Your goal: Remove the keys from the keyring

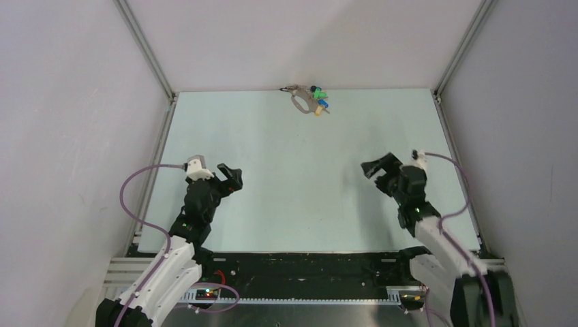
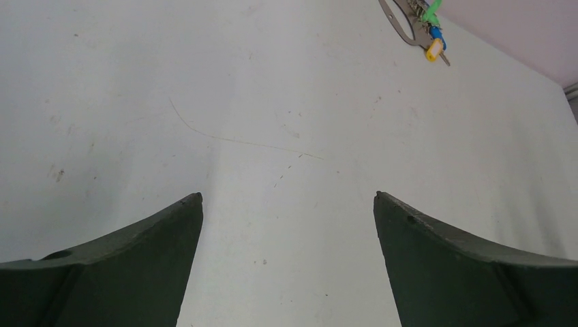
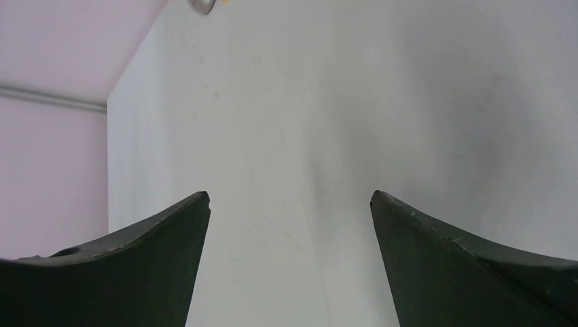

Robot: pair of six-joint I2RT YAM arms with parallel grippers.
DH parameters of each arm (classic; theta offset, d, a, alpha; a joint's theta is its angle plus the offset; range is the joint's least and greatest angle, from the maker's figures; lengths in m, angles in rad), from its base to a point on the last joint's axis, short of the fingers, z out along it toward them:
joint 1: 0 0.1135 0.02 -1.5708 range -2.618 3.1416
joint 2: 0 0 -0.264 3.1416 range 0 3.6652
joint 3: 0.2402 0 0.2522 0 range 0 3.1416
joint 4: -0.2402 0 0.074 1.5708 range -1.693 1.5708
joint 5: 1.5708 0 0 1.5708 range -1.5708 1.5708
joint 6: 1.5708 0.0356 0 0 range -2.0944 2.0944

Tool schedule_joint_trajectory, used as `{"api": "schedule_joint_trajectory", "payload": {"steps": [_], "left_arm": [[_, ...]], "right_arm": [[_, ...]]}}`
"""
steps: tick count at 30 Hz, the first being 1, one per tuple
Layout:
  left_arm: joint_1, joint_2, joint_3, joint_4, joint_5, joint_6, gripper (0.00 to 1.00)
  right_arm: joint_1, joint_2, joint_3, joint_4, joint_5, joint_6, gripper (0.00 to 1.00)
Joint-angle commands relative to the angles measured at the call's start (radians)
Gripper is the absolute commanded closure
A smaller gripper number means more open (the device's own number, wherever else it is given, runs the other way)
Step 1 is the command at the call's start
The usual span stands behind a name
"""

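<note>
The grey-beige keyring (image 1: 298, 99) lies at the far edge of the table, close to the back wall. The keys (image 1: 318, 99) with green, blue and yellow heads bunch on its right side. In the left wrist view the keyring (image 2: 397, 20) and the keys (image 2: 433, 35) show at the top right. The right wrist view catches only a sliver of the keyring (image 3: 202, 5) at the top edge. My left gripper (image 1: 230, 176) is open and empty, well short of the keys, and so is my right gripper (image 1: 379, 165). Bare table shows between the left fingers (image 2: 136, 259) and the right fingers (image 3: 470, 259).
Pale walls with metal corner posts (image 1: 146, 48) close in the table (image 1: 300, 191) on the left, back and right. A dark rail with cables runs along the near edge (image 1: 300, 272).
</note>
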Motion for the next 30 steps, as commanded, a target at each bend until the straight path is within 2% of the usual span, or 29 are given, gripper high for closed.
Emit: {"api": "schedule_joint_trajectory", "payload": {"steps": [1, 3, 8, 12, 13, 14, 15, 16, 17, 18, 19, 20, 22, 27, 30], "left_arm": [[-0.008, 0.004, 0.003, 0.054, 0.019, 0.002, 0.02], [-0.007, 0.004, 0.005, 0.054, 0.026, 0.003, 0.02], [-0.007, -0.012, -0.002, 0.056, 0.020, 0.001, 0.02], [-0.008, -0.011, -0.001, 0.058, 0.028, 0.001, 0.02], [-0.007, -0.009, -0.001, 0.057, 0.029, 0.000, 0.02], [-0.008, -0.008, -0.001, 0.057, 0.030, -0.001, 0.02], [-0.007, -0.008, -0.002, 0.057, 0.029, -0.001, 0.02], [-0.007, -0.007, -0.002, 0.057, 0.029, -0.002, 0.02], [-0.007, -0.006, -0.002, 0.058, 0.029, -0.003, 0.02], [-0.008, -0.006, -0.002, 0.057, 0.028, -0.004, 0.02], [-0.007, -0.005, -0.001, 0.058, 0.029, -0.005, 0.02], [-0.008, -0.003, -0.001, 0.058, 0.031, -0.006, 0.02], [-0.008, -0.003, -0.001, 0.058, 0.032, -0.009, 0.02], [-0.008, 0.000, -0.001, 0.059, 0.033, -0.011, 0.02], [-0.007, -0.001, -0.001, 0.059, 0.031, -0.010, 0.02]], "right_arm": [[0.130, 0.251, 0.162, 0.270, 0.089, 0.020, 0.08], [0.154, 0.374, 0.232, 0.368, 0.076, 0.047, 0.09], [0.221, 0.688, 0.485, 0.469, 0.087, 0.065, 0.11], [0.235, 0.936, 0.718, 0.475, 0.068, 0.170, 0.28], [0.235, 0.981, 0.752, 0.510, 0.061, 0.209, 0.34], [0.234, 1.068, 0.819, 0.531, 0.051, 0.229, 0.45], [0.233, 1.153, 0.889, 0.567, 0.050, 0.279, 0.50], [0.230, 1.193, 0.925, 0.576, 0.021, 0.305, 0.61], [0.228, 1.273, 1.009, 0.578, 0.011, 0.353, 0.70], [0.228, 1.310, 1.056, 0.573, -0.002, 0.372, 0.82], [0.229, 1.380, 1.142, 0.555, -0.004, 0.398, 0.86], [0.234, 1.413, 1.188, 0.527, 0.006, 0.406, 0.97], [0.249, 1.506, 1.328, 0.461, 0.046, 0.406, 1.00], [0.289, 1.724, 1.716, 0.262, 0.176, 0.344, 1.00], [0.293, 1.840, 1.903, 0.067, 0.246, 0.467, 1.00]]}}
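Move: The tagged keys on the keyring lie against the far wall, some 43 cm ahead of the right hand, about 17 cm to its left and 12 cm below. The yellow tag is about 5 cm nearer than those keys; the grey metal loop stands some 7 cm to their left and 2 cm nearer, and the black clip some 14 cm to their left and 4 cm farther out. From the left hand, the keys are about 43 cm ahead, 27 cm to its right and 13 cm below. The right hand sweeps fast, about 37 cm forward and 22 cm to the left, towards the keyring at the far wall, arching some 7 cm up on the way and sinking back by around 5 cm to end still above the tagged keys. As it goes, the wrist rolls its left side up by some 20 degrees and the wide-open fingers shut fully on nothing, with no touch on the keys to be seen. ##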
